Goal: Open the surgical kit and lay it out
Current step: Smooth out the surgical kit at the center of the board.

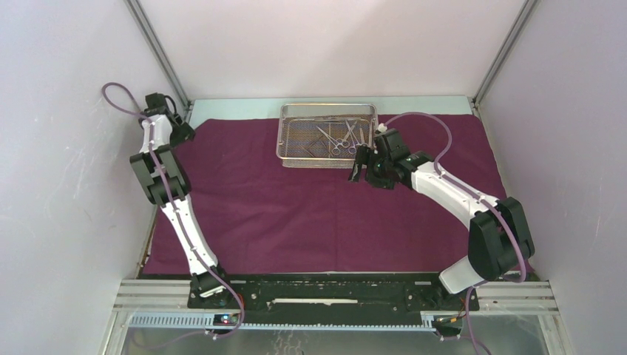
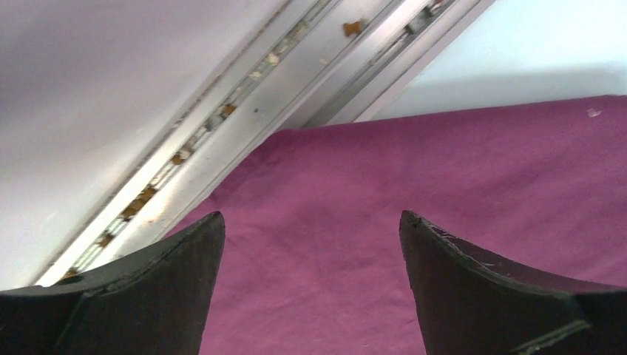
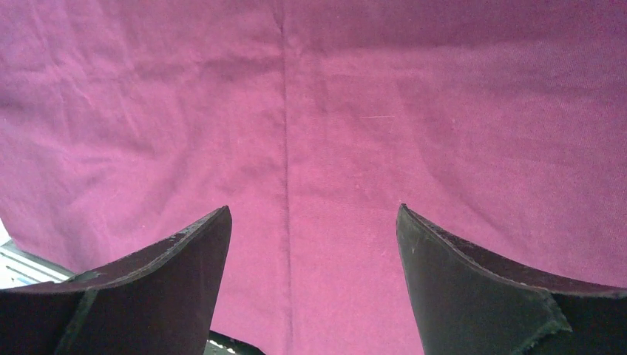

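The maroon cloth [image 1: 296, 214] of the surgical kit lies spread flat over the table. On its far edge sits the silver wire-mesh tray [image 1: 287, 140], with several slim steel instruments [image 1: 340, 138] inside. My left gripper [image 1: 180, 126] is at the cloth's far left corner, open, with only cloth [image 2: 370, 207] between its fingers [image 2: 177, 274]. My right gripper [image 1: 359, 164] hovers just right of the tray's near right corner, open and empty over the cloth [image 3: 310, 148].
A metal frame rail [image 2: 244, 118] runs along the left edge beside the cloth corner. White enclosure walls [image 1: 66, 185] stand close on the left, right and back. A fold seam [image 3: 285, 148] runs down the cloth under the right gripper.
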Available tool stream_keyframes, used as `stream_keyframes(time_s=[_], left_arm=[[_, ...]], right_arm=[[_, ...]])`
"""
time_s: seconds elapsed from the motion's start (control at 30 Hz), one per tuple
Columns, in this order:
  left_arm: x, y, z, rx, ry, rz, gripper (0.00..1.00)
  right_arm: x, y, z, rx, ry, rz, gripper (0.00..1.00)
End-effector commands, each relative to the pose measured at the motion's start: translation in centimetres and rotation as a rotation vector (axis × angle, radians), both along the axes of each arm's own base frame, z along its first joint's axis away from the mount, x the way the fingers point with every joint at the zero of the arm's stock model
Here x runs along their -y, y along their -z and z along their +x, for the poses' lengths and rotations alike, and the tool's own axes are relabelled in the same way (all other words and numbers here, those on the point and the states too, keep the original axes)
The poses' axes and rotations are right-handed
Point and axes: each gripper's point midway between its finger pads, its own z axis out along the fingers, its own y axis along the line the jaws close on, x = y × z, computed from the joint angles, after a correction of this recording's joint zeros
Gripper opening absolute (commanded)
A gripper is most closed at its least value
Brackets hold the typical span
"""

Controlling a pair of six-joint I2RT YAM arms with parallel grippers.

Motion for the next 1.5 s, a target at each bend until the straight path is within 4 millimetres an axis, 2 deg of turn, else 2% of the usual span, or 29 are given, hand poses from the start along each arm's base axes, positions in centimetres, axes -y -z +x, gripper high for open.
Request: stream_keyframes(time_s=[0.0,0.17,0.37,0.43,0.53,0.63,0.8,0.9,1.03,1.13,1.23,1.33,1.47], left_arm=[[-5.2,-4.3,-4.2,-0.053,-0.065,0.145,0.93],[-5.6,-3.7,-5.3,-0.124,-0.051,0.195,0.92],[-6.5,-2.3,-7.0,-0.217,-0.024,0.252,0.95],[-6.4,-1.4,-7.4,-0.234,-0.004,0.237,0.95],[-6.2,-1.2,-7.7,-0.241,0.005,0.237,0.93],[-5.8,-1.4,-7.2,-0.220,0.025,0.218,0.91],[-4.9,-1.4,-6.4,-0.181,0.072,0.179,0.79],[-4.1,-0.8,-6.5,-0.185,0.106,0.123,0.79],[-2.8,-0.2,-7.2,-0.162,0.105,0.027,0.84],[-1.7,1.4,-8.0,-0.163,0.084,-0.056,0.85],[-1.2,2.3,-8.9,-0.204,0.091,-0.079,0.82],[-1.3,2.2,-9.2,-0.203,0.085,-0.067,0.80],[-1.2,2.2,-9.3,-0.202,0.082,-0.066,0.65]], right_arm=[[-0.6,-2.0,0.3,0.064,-0.033,0.036,0.90],[-1.1,-2.3,-0.3,0.062,-0.075,0.054,0.90],[-0.8,-3.2,-1.1,0.079,-0.107,0.046,0.90],[-0.7,-3.5,-1.2,0.089,-0.119,0.039,0.90],[-0.3,-3.8,-1.4,0.101,-0.128,0.033,0.90],[-0.4,-4.2,-1.5,0.106,-0.131,0.041,0.90],[-0.3,-4.4,-1.8,0.109,-0.135,0.038,0.90],[0.0,-4.4,-2.0,0.106,-0.135,0.023,0.90],[-0.1,-4.1,-2.4,0.096,-0.146,0.013,0.90],[-0.5,-4.2,-2.6,0.095,-0.159,0.018,0.90],[-0.7,-4.3,-2.9,0.101,-0.167,0.014,0.90],[-0.6,-4.4,-3.0,0.108,-0.165,0.002,0.90],[-0.4,-4.7,-3.0,0.118,-0.159,-0.002,0.90]])
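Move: The stretch of the kit's cloth that the left hand goes for lies by its left edge, about 6 cm back of that hand, 1 cm to its left and 3 cm below. The cloth's far-left corner is around 6 cm ahead and 10 cm right of the left hand; the metal side rail runs some 5 cm to its left. From the right hand, the aimed-at stretch is roughly 11 cm ahead, 62 cm left and 10 cm below. Back along the cloth's left edge, close beside the side rail, the open left hand travels about 6 cm and sinks 2 cm onto the cloth, its fingers tipping some 10 degrees steeper, turning slightly clockwise and starting to draw together. The right hand, wide open over the cloth, rises about 3 cm and eases back as far. ##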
